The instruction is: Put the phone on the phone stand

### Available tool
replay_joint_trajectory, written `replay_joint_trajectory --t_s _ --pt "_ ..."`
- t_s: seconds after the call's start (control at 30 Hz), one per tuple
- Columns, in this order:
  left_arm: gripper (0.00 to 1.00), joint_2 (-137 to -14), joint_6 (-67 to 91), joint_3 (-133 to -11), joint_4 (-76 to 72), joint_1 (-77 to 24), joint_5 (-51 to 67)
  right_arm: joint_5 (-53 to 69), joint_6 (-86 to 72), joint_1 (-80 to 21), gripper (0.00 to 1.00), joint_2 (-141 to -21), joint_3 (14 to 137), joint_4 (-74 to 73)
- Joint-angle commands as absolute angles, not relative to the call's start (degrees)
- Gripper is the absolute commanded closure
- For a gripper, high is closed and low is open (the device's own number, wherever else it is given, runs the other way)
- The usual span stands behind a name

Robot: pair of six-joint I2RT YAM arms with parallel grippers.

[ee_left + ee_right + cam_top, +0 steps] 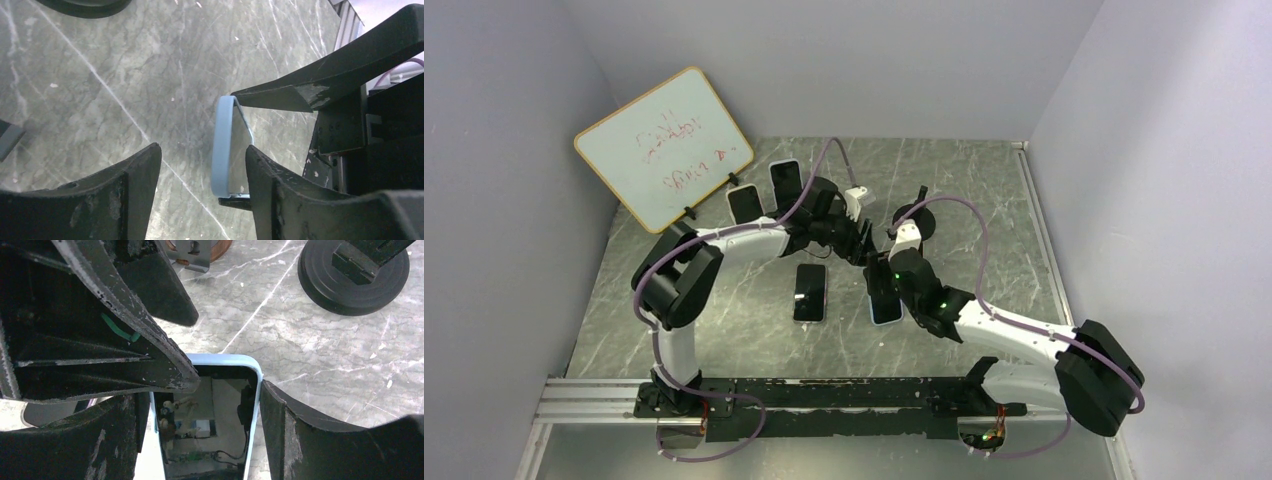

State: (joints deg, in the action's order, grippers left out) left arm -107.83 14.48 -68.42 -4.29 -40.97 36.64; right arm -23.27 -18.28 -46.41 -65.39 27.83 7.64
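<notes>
The phone (pixel 885 305), black glass in a light blue case, is held off the table with my right gripper (pixel 889 285) shut on its long edges. From the right wrist, the phone (pixel 205 430) sits between both fingers of the right gripper (pixel 200 400). My left gripper (pixel 861 245) is open around the phone's upper end. From the left wrist, the phone (pixel 222 145) shows edge-on between the fingers of the left gripper (pixel 202 150), close to one finger and with a gap to the other. The black round-based phone stand (pixel 921 213) stands just behind, also in the right wrist view as the stand (pixel 355 280).
Another phone (pixel 810 292) lies flat on the marble table left of the grippers. Two more phones (pixel 744 203) (pixel 785 180) stand propped at the back left, beside a whiteboard (pixel 664 145). Walls close in on three sides. A rail (pixel 824 395) runs along the near edge.
</notes>
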Motion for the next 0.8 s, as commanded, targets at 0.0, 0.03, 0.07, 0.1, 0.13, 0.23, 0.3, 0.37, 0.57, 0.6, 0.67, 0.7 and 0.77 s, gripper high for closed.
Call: replay_joint_trajectory --t_s 0.0,0.03,0.07,0.1,0.13,0.23,0.3,0.37,0.57,0.6,0.67,0.7,0.77 --pt "0.37 -109.82 14.55 -71.46 1.03 -42.60 43.97 -25.49 -17.19 -46.49 0.43 -64.36 28.14 16.51" --pt "0.41 -109.98 14.04 -71.94 2.00 -42.82 44.21 -25.49 -17.15 -46.49 0.43 -64.40 28.17 16.82" --pt "0.45 -110.10 13.82 -72.32 2.50 -43.07 44.59 -25.63 -17.01 -46.49 0.43 -64.49 28.32 16.81" --pt "0.49 -110.24 13.66 -72.57 2.73 -43.13 45.15 -25.66 -16.81 -46.49 0.43 -64.57 28.42 16.91" --pt "0.56 -110.47 13.56 -72.72 2.69 -43.26 45.75 -25.71 -16.60 -46.49 0.42 -64.73 28.54 16.96" --pt "0.95 -110.85 13.38 -72.97 3.05 -43.31 47.04 -26.06 -16.17 -46.49 0.43 -64.63 28.58 17.44" --pt "0.95 -110.83 13.11 -73.20 2.82 -43.32 48.24 -26.46 -15.97 -46.49 0.42 -64.47 28.33 17.95" --pt "0.95 -110.77 12.46 -74.01 3.89 -43.29 48.17 -26.79 -15.39 -46.49 0.42 -64.15 27.93 18.66" --pt "0.95 -111.82 4.39 -83.26 14.49 -43.15 44.60 -25.74 -9.84 -46.43 0.02 -60.03 29.54 20.07" --pt "0.95 -111.94 2.22 -85.11 16.99 -43.03 43.86 -25.46 -8.88 -46.37 0.01 -58.34 30.50 19.64" --pt "0.95 -112.26 -2.39 -88.32 20.15 -42.70 42.09 -24.58 -7.29 -46.23 0.00 -54.27 32.19 18.88" --pt "0.95 -112.36 -4.64 -89.87 21.96 -42.31 41.65 -24.29 -6.84 -46.15 0.00 -51.83 32.84 18.67" --pt "0.95 -112.90 -8.40 -92.99 25.35 -41.41 40.72 -24.74 -6.61 -46.14 0.00 -46.11 33.06 18.85"
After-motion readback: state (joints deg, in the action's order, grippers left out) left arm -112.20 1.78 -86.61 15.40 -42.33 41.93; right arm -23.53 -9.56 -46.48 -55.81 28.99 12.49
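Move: The light-blue-edged phone hangs tilted in the right hand's fingers, its middle roughly 5 cm back, 3 cm to the right and 5 cm below the left hand. From that hand the black round stand is about 13 cm ahead and 13 cm right; the wooden-base stand is some 13 cm ahead and 6 cm left; the loose phone lies 5 cm back and 14 cm left. For the right hand, the held phone's middle is about 3 cm back and 4 cm below, in line sideways. The left hand slips about 2 cm back and 1 cm right, bringing its open fingers astride the upper short edge of the phone, and pinches that edge from both faces while the right hand keeps its hold on the sides. The right fingers then open wide and let go, that hand rising some 8 cm and tilting its tips up about 15 degrees, as the left keeps its pinch and lifts about 3 cm, easing forward and right with a small clockwise turn. ##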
